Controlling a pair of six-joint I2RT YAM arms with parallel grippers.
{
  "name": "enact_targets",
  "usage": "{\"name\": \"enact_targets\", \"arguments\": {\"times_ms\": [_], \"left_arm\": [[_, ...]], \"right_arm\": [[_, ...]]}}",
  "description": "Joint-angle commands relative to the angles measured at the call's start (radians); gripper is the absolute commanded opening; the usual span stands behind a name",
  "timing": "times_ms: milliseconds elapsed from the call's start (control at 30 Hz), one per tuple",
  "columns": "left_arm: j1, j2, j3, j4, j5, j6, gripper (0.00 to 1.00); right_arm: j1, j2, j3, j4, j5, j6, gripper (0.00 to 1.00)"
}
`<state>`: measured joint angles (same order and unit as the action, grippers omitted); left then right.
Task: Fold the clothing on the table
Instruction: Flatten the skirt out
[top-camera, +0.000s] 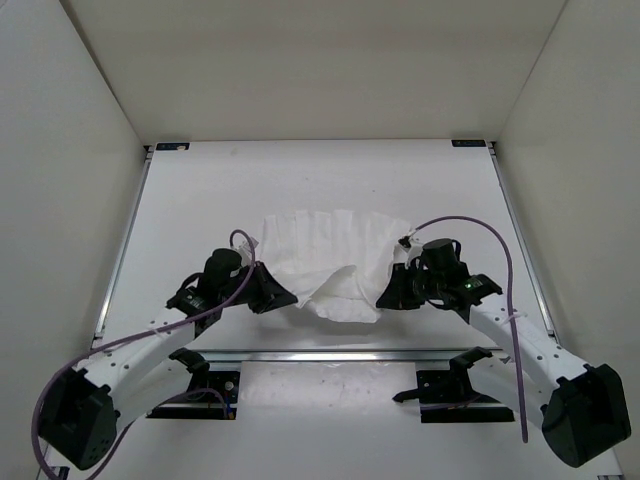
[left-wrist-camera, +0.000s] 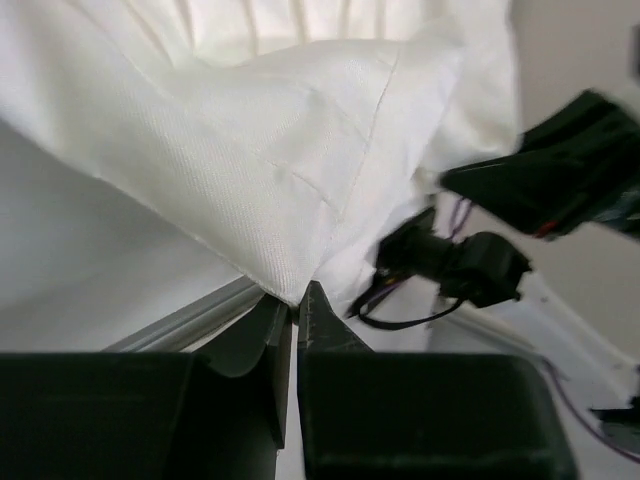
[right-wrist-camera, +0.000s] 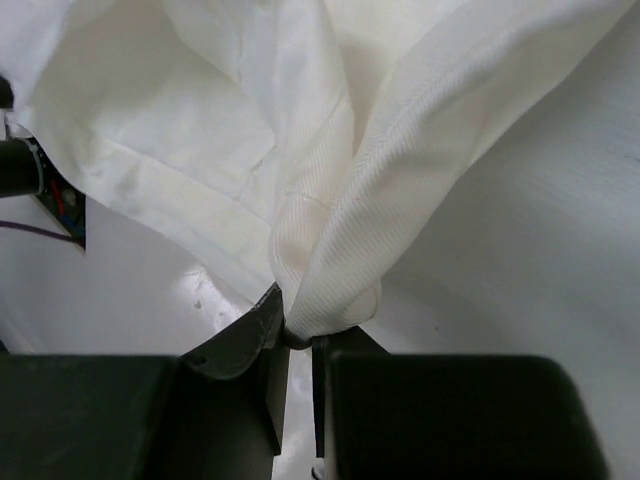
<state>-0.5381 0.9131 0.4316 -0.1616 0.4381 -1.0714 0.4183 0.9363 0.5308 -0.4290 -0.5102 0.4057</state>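
The white ribbed clothing (top-camera: 335, 250) lies crumpled in the middle of the table (top-camera: 330, 180), with its near edge lifted and bunched between the two arms. My left gripper (top-camera: 277, 296) is shut on the garment's near left corner; in the left wrist view the fingertips (left-wrist-camera: 316, 305) pinch a pointed corner of the cloth (left-wrist-camera: 290, 180). My right gripper (top-camera: 388, 296) is shut on the near right edge. The right wrist view shows a rolled, ribbed hem (right-wrist-camera: 360, 250) clamped between that gripper's (right-wrist-camera: 300, 335) jaws, with fabric hanging above them.
Thin metal rails run along the table's left side (top-camera: 125, 250), right side (top-camera: 520, 250) and near edge (top-camera: 330, 354). White walls close in on three sides. Purple cables (top-camera: 490, 240) loop off both arms. The right arm (left-wrist-camera: 560, 180) shows dark and blurred in the left wrist view.
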Motion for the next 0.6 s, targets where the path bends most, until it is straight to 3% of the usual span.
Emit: {"name": "enact_targets", "arguments": {"times_ms": [0, 200, 267, 367, 567], "left_arm": [[0.033, -0.071, 0.085, -0.326, -0.021, 0.214, 0.0], [0.268, -0.047, 0.442, -0.544, 0.008, 0.453, 0.0], [0.267, -0.022, 0.574, -0.585, -0.007, 0.476, 0.0], [0.248, -0.008, 0.772, -0.584, 0.002, 0.449, 0.0], [0.277, -0.028, 0.733, -0.426, 0.091, 0.35, 0.0]], "right_arm": [[0.01, -0.036, 0.136, -0.14, -0.025, -0.063, 0.0], [-0.172, -0.082, 0.482, -0.313, -0.022, -0.148, 0.0], [-0.249, -0.087, 0.619, -0.342, -0.057, -0.174, 0.0], [-0.265, -0.086, 0.763, -0.366, -0.14, -0.151, 0.01], [-0.279, -0.039, 0.74, -0.168, -0.364, 0.005, 0.0]]}}
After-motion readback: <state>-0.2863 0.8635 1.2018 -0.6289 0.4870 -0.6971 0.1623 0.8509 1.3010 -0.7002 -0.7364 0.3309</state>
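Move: I already have the skirt by its near corners, one in each gripper. From my left hand the middle of the skirt lies about 12 cm ahead, 9 cm to the right and 6 cm down. My right gripper is roughly 18 cm to the right of it and about level fore and aft. From my right hand the skirt's middle is some 12 cm ahead, 10 cm to the left and 5 cm below. I whip both hands up together, the left by about 24 cm and the right nearly 30, keeping both corners pinched and bowing slightly outward over the table. On the way I spread them, left hand about 5 cm to the left and right hand a little to the right, and tilt both wrists upward some 35 degrees. ##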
